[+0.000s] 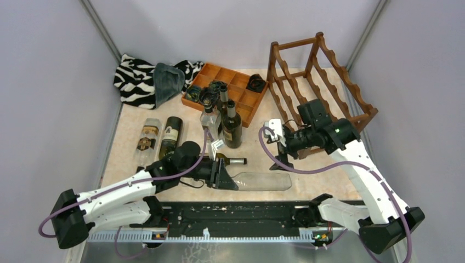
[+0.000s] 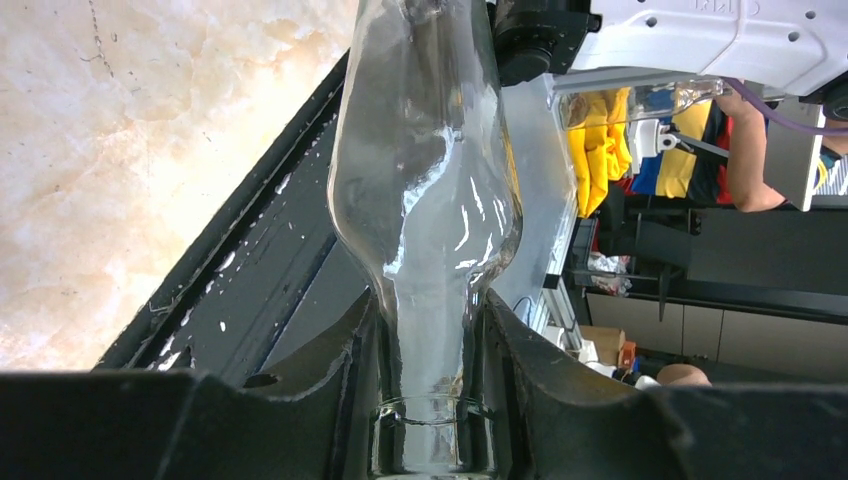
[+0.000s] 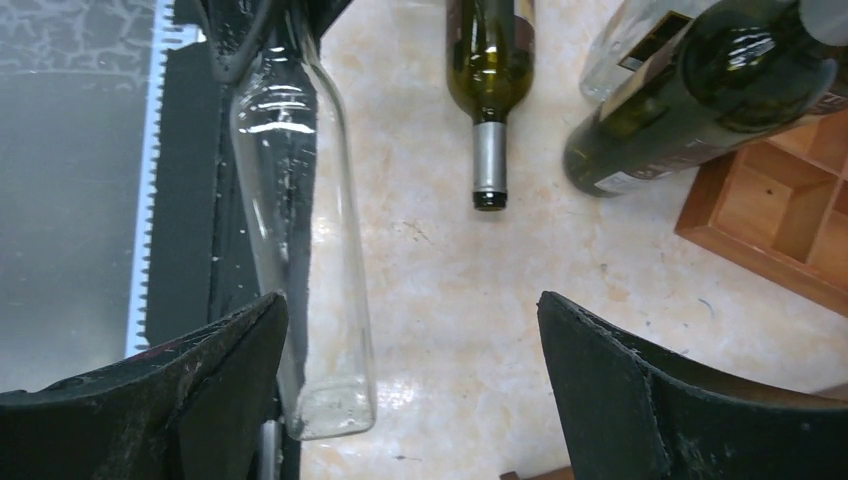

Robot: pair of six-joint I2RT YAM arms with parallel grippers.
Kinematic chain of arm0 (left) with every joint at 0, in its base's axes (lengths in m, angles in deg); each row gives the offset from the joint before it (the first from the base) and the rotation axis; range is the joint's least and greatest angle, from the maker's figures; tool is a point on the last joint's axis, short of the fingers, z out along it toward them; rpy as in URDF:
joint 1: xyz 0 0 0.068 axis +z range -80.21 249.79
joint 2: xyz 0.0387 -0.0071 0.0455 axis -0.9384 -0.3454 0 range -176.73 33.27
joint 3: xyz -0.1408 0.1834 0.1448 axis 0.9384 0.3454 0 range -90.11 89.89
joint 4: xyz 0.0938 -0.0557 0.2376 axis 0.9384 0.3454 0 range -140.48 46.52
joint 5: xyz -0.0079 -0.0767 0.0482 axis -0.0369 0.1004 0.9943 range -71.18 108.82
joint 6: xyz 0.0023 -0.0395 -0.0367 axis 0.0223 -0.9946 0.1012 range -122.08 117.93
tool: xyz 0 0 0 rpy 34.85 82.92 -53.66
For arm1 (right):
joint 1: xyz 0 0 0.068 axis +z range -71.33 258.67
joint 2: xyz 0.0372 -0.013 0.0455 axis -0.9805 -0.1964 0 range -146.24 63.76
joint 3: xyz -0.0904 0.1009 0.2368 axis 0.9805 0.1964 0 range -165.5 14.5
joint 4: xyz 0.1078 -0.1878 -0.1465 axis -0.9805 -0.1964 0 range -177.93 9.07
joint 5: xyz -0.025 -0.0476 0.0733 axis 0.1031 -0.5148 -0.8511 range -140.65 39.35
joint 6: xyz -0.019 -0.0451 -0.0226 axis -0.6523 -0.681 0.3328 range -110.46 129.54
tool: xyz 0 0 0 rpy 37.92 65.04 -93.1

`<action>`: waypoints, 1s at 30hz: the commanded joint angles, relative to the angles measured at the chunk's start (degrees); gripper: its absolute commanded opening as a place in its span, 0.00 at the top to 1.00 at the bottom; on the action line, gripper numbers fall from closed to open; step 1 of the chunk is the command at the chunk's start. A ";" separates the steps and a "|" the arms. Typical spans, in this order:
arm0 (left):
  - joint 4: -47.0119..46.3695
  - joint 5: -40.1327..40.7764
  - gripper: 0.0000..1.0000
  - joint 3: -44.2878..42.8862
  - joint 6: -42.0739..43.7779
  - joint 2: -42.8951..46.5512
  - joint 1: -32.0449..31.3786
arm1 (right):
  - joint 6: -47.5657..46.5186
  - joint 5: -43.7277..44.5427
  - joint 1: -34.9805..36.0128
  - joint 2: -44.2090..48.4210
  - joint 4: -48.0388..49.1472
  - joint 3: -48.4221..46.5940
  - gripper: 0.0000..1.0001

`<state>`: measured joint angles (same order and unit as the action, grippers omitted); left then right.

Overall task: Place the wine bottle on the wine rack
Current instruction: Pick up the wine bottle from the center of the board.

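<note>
A clear glass wine bottle (image 1: 263, 181) is held lengthwise above the table's front edge, its base pointing right. My left gripper (image 1: 227, 178) is shut on its neck; in the left wrist view the neck of the bottle (image 2: 430, 200) sits clamped in the gripper (image 2: 430, 330). My right gripper (image 1: 281, 148) hovers open just behind the bottle. In the right wrist view the bottle (image 3: 300, 200) lies by the left finger (image 3: 230, 360), and nothing is between the jaws of the gripper (image 3: 412, 330). The reddish-brown wine rack (image 1: 323, 76) stands at the back right, behind the right arm.
A green bottle (image 1: 230, 160) lies just behind the left gripper. Three bottles (image 1: 231, 123) stand mid-table in front of an orange-brown compartment tray (image 1: 230, 90). Two more bottles (image 1: 159, 139) lie at left. A zebra cloth (image 1: 134, 76) is at the back left. A black rail (image 1: 236, 213) runs along the front.
</note>
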<state>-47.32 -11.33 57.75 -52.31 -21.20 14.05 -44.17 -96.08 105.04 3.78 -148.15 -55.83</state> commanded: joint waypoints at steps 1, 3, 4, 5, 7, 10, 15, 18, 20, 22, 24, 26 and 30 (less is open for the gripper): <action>-8.62 -0.01 1.00 0.37 -1.86 1.31 0.20 | 1.86 -4.43 -0.27 0.19 0.53 1.11 0.06; -9.87 0.56 1.00 0.71 -2.98 1.28 0.21 | 1.98 -4.80 -0.15 -0.08 0.94 2.51 0.06; -10.38 0.94 1.00 0.80 -3.55 1.24 0.20 | 2.07 -5.17 0.20 -0.39 0.95 2.97 0.05; -11.03 1.31 1.00 0.87 -4.22 1.15 0.20 | 2.05 -5.46 0.93 -0.78 0.91 3.50 0.05; -11.93 1.94 1.00 0.82 -5.05 1.03 0.20 | 1.95 -5.74 3.28 -1.39 1.33 4.93 0.05; -12.05 2.69 1.00 0.17 -5.29 0.63 0.20 | 2.51 -4.86 6.51 -1.82 4.78 8.42 0.05; -13.06 3.35 1.00 -0.64 -5.85 -0.45 0.20 | 7.33 -1.00 9.55 -2.22 14.47 11.86 0.06; -14.24 3.52 1.00 -0.80 -6.50 -0.94 0.20 | 7.53 0.33 11.13 -3.28 15.87 12.07 0.10; -14.71 3.71 1.00 -0.97 -6.70 -1.29 0.20 | 7.24 0.28 12.32 -4.04 16.34 12.73 0.15; -14.90 3.83 1.00 -1.21 -6.71 -1.29 0.35 | 7.39 0.25 13.53 -4.61 17.38 13.96 0.17; -15.33 3.82 1.00 -1.26 -6.87 -1.24 0.65 | 7.39 0.59 14.45 -5.10 18.13 14.62 0.18; -15.91 3.83 1.00 -1.11 -7.17 -1.23 0.85 | 7.40 0.40 14.77 -5.58 18.51 14.82 0.20; -17.40 3.60 1.00 0.27 -8.03 -0.95 1.18 | 4.72 -0.90 15.14 -5.94 17.07 14.61 0.52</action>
<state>-56.43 -7.29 58.95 -58.74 -22.97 14.70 -37.26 -95.14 119.43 -2.32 -132.46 -40.85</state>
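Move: The wine bottle, clear and lying almost level, hangs by its neck in my left hand. Its middle is about 9 cm to the right of that hand and a couple lower. From my open right hand, that middle is some 6 cm back, 6 cm left and 10 cm down. Also from my right hand, the lying dark bottle is about 7 cm ahead, 24 cm left and 19 cm below; the standing dark bottle is roughly 17 cm ahead, 16 cm left and 7 cm lower. I sink my right hand about 9 cm onto the bottle from above, drawing left some 5 cm and back about 3, then close its wide-open fingers from either side around the body. My left hand keeps its grip on the neck, easing the bottle forward about 2 cm while turning slightly counter-clockwise. ##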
